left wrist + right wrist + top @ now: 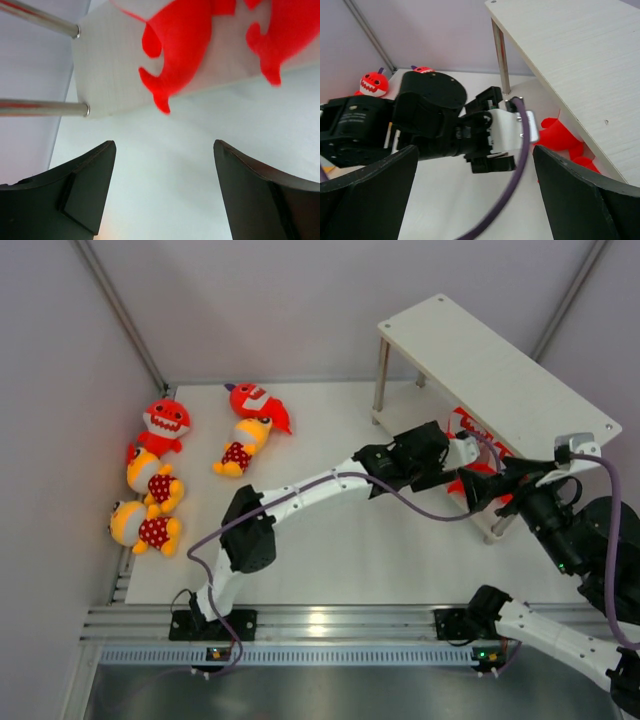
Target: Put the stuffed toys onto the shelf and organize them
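The off-white shelf [495, 365] stands at the back right. Two red sharks [177, 45] [287, 30] lie on its lower board [110, 65], partly hidden under the top board in the top view. My left gripper [165, 145] hangs open and empty just in front of that board. My right gripper [475, 150] is open and empty too, pointing at the left arm's wrist [510, 127] beside the shelf. On the table at the left lie two more red sharks [166, 420] [255, 400] and three yellow-orange figures [240, 445] [150, 480] [140, 527].
The shelf's metal legs [40, 107] stand close to the left gripper. A purple cable [420, 510] loops between the two arms. A metal rail [320, 625] runs along the near edge. Pale walls close the table on the left and back.
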{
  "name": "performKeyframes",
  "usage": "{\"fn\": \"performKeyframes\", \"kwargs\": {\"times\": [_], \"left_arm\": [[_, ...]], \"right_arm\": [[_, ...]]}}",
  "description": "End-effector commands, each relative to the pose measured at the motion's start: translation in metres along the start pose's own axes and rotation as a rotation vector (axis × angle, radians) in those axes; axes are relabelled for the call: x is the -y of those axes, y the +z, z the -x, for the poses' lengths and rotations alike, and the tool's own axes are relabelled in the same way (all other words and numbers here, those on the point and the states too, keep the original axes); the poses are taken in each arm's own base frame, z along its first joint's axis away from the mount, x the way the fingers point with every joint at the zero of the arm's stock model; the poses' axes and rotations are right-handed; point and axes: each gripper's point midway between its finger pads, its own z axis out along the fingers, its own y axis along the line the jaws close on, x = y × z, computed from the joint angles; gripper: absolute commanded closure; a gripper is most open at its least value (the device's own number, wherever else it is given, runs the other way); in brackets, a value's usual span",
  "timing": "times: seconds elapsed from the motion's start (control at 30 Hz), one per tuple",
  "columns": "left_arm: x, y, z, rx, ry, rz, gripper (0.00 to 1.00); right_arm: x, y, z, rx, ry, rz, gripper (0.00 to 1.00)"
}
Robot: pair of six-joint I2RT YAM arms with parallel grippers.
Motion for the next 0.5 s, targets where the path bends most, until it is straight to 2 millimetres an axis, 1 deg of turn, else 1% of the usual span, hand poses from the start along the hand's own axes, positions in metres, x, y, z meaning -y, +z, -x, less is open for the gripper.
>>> {"fn": "performKeyframes", "kwargs": {"times": [0.0, 0.03, 0.07, 0.13, 0.17, 0.23, 0.27, 0.3, 0.33, 0.37, 0.4, 0.43, 0.47], "left_arm": [[-0.018, -0.061, -0.008, -0.034, 0.004, -0.011, 0.16], [-0.016, -0.071, -0.017, -0.062, 0.018, -0.024, 0.16], [-0.016, -0.085, -0.03, -0.088, 0.024, -0.032, 0.16], [-0.017, -0.1, -0.046, -0.128, 0.032, -0.036, 0.16], [-0.016, -0.114, -0.064, -0.171, 0.041, -0.049, 0.16], [-0.023, -0.126, -0.083, -0.215, 0.021, -0.05, 0.16], [-0.026, -0.137, -0.097, -0.239, 0.013, -0.057, 0.15], [-0.044, -0.14, -0.113, -0.266, -0.023, -0.03, 0.15], [-0.052, -0.143, -0.12, -0.268, -0.055, -0.029, 0.15], [-0.067, -0.15, -0.13, -0.273, -0.108, -0.009, 0.15], [-0.107, -0.153, -0.16, -0.317, -0.198, 0.059, 0.15], [-0.124, -0.155, -0.172, -0.322, -0.267, 0.078, 0.15], [-0.168, -0.163, -0.205, -0.365, -0.364, 0.165, 0.15]], "right_arm": [[0.002, -0.01, 0.016, 0.044, 0.029, 0.014, 0.01], [0.002, -0.009, 0.015, 0.043, 0.025, 0.012, 0.01], [0.002, -0.009, 0.015, 0.047, 0.018, 0.014, 0.01], [0.0, -0.006, 0.014, 0.049, 0.012, 0.014, 0.01], [-0.001, -0.004, 0.014, 0.048, 0.003, 0.017, 0.01], [-0.005, -0.001, 0.014, 0.046, -0.002, 0.029, 0.01], [-0.006, 0.001, 0.013, 0.04, -0.011, 0.031, 0.01], [-0.007, 0.002, 0.012, 0.037, -0.015, 0.035, 0.01], [-0.009, 0.004, 0.01, 0.033, -0.02, 0.04, 0.01], [-0.01, 0.005, 0.009, 0.032, -0.026, 0.046, 0.0], [-0.01, 0.005, 0.008, 0.03, -0.032, 0.046, 0.01], [-0.011, 0.008, 0.005, 0.027, -0.038, 0.045, 0.01], [-0.01, 0.009, 0.005, 0.031, -0.052, 0.043, 0.01]]}}
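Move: The red shark with the purple fin lies about 25 cm ahead of my empty left hand, 42 cm to its left and 16 cm below. The yellow toy beside it is some 16 cm ahead and 47 cm to the left, just as low. The nearer shelved shark sits about 14 cm ahead and 10 cm to the right, some 12 cm down. From my right hand, the purple-finned shark is roughly 42 cm ahead, 45 cm left and 35 cm below. With its fingers still wide open, I swing my left hand fast to the left, about 21 cm, away from the shelf and over bare table towards the purple-finned shark and yellow toy. I first draw back some 5 cm, then curve forward again at the end, nearly level, while the fingers dip a little and turn about 10 degrees counter-clockwise. ##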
